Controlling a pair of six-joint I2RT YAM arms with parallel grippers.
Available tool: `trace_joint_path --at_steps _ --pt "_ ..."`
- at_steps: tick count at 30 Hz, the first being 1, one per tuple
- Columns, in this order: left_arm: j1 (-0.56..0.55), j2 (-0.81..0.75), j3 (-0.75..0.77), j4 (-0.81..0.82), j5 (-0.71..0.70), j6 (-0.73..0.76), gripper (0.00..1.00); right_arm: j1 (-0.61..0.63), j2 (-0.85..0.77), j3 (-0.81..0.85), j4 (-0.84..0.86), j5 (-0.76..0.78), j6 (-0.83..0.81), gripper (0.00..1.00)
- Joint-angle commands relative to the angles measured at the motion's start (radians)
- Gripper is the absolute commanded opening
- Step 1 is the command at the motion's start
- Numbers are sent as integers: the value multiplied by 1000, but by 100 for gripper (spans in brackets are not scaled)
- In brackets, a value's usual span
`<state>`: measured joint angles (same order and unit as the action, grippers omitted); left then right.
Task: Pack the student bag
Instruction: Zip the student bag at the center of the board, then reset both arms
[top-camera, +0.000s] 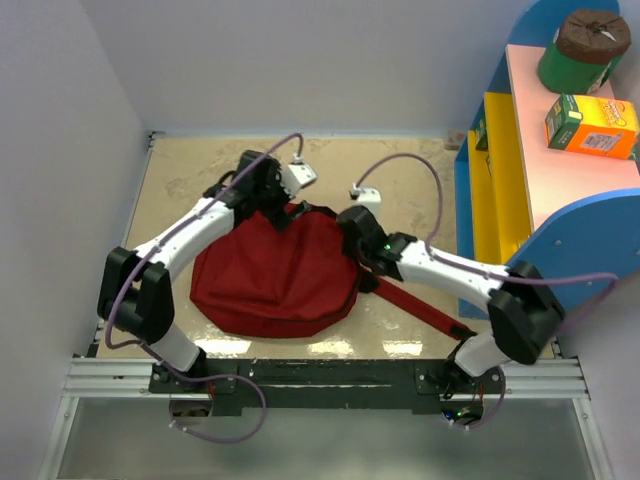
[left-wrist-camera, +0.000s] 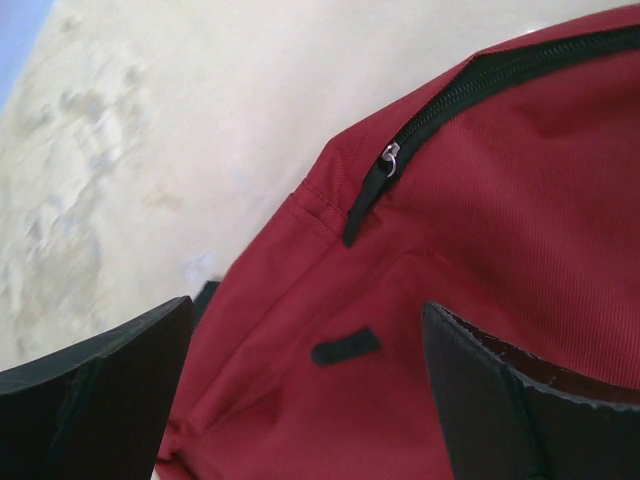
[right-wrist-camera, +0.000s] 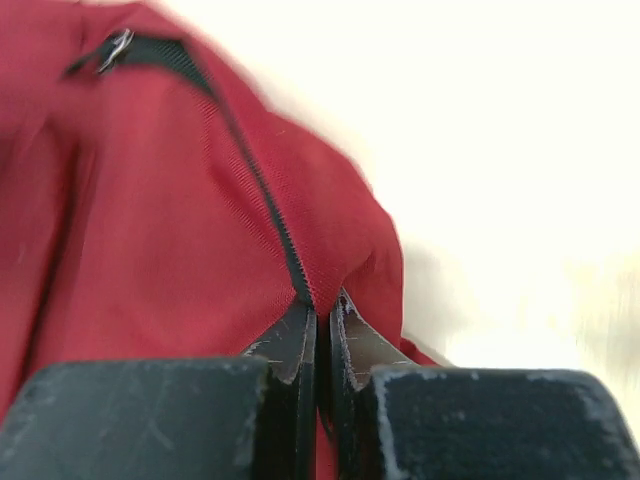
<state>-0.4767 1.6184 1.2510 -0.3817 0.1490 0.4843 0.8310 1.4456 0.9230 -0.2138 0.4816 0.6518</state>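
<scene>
The student bag (top-camera: 275, 275), dark red and rounded, lies flat in the middle of the table, and one long red strap (top-camera: 415, 305) trails to the right under my right arm. My left gripper (top-camera: 278, 205) hovers at the bag's far edge. In the left wrist view the left gripper (left-wrist-camera: 308, 330) is open, its fingers (left-wrist-camera: 110, 390) straddling red fabric just below the zipper pull (left-wrist-camera: 390, 155). My right gripper (top-camera: 350, 228) is at the bag's far right edge. In the right wrist view the right gripper (right-wrist-camera: 322, 315) is shut on the bag's seam, where the black zipper (right-wrist-camera: 250, 170) runs into the jaws.
A blue and yellow shelf unit (top-camera: 500, 180) stands along the right side. Its pink top carries a green cylinder (top-camera: 580, 50) and an orange box (top-camera: 592, 125). White walls close in the left and far sides of the beige table (top-camera: 200, 160).
</scene>
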Motion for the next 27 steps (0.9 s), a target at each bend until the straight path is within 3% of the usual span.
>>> trace_joint_path --at_steps 1,6,7,8,9,11,14,21,23,27 --pt "124 -130 -2 -32 96 -43 100 -50 175 291 97 31 -219 0" --pt "199 -201 5 -58 155 -24 100 -50 308 392 28 87 -196 3" --pt "214 -204 22 -98 182 -27 100 -50 314 390 12 113 -184 12" --pt "222 -204 42 -124 202 -26 100 -55 325 392 -40 152 -170 31" --pt "227 -207 77 -150 219 -30 100 -58 329 398 -70 217 -140 41" --pt "247 -229 94 -174 261 -73 100 -67 329 415 -134 261 -127 58" --pt "248 -267 102 -210 285 -79 100 -67 311 448 -206 304 -119 71" --pt "251 -405 50 -247 264 -88 100 -27 100 389 -167 126 -198 86" --pt "251 -439 18 -232 241 -137 100 -9 64 373 -144 57 -205 98" --pt "251 -448 -13 -229 213 -177 100 17 -5 332 -75 -30 -236 99"
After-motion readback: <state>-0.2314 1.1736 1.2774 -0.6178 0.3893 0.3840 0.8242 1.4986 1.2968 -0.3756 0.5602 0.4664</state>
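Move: My right hand already pinches the student bag's edge along the zipper; the spot this edge is taken to lies about 8 cm ahead and 2 cm left, at the same height. From that hand the zipper slider is roughly 10 cm ahead and 10 cm left, slightly lower; the black buckle is 3 cm back, 4 cm right and about 9 cm lower. From my open left hand the slider lies some 3 cm ahead, 3 cm right and 5 cm below. I keep pulling the pinched zipper edge forward about 8 cm with my right hand, away from the bag's near side, then open the fingers, let go and lift straight up about 11 cm, easing back a little. Meanwhile my open left hand swings left, then rises well clear of the bag, drawing back as it climbs. ##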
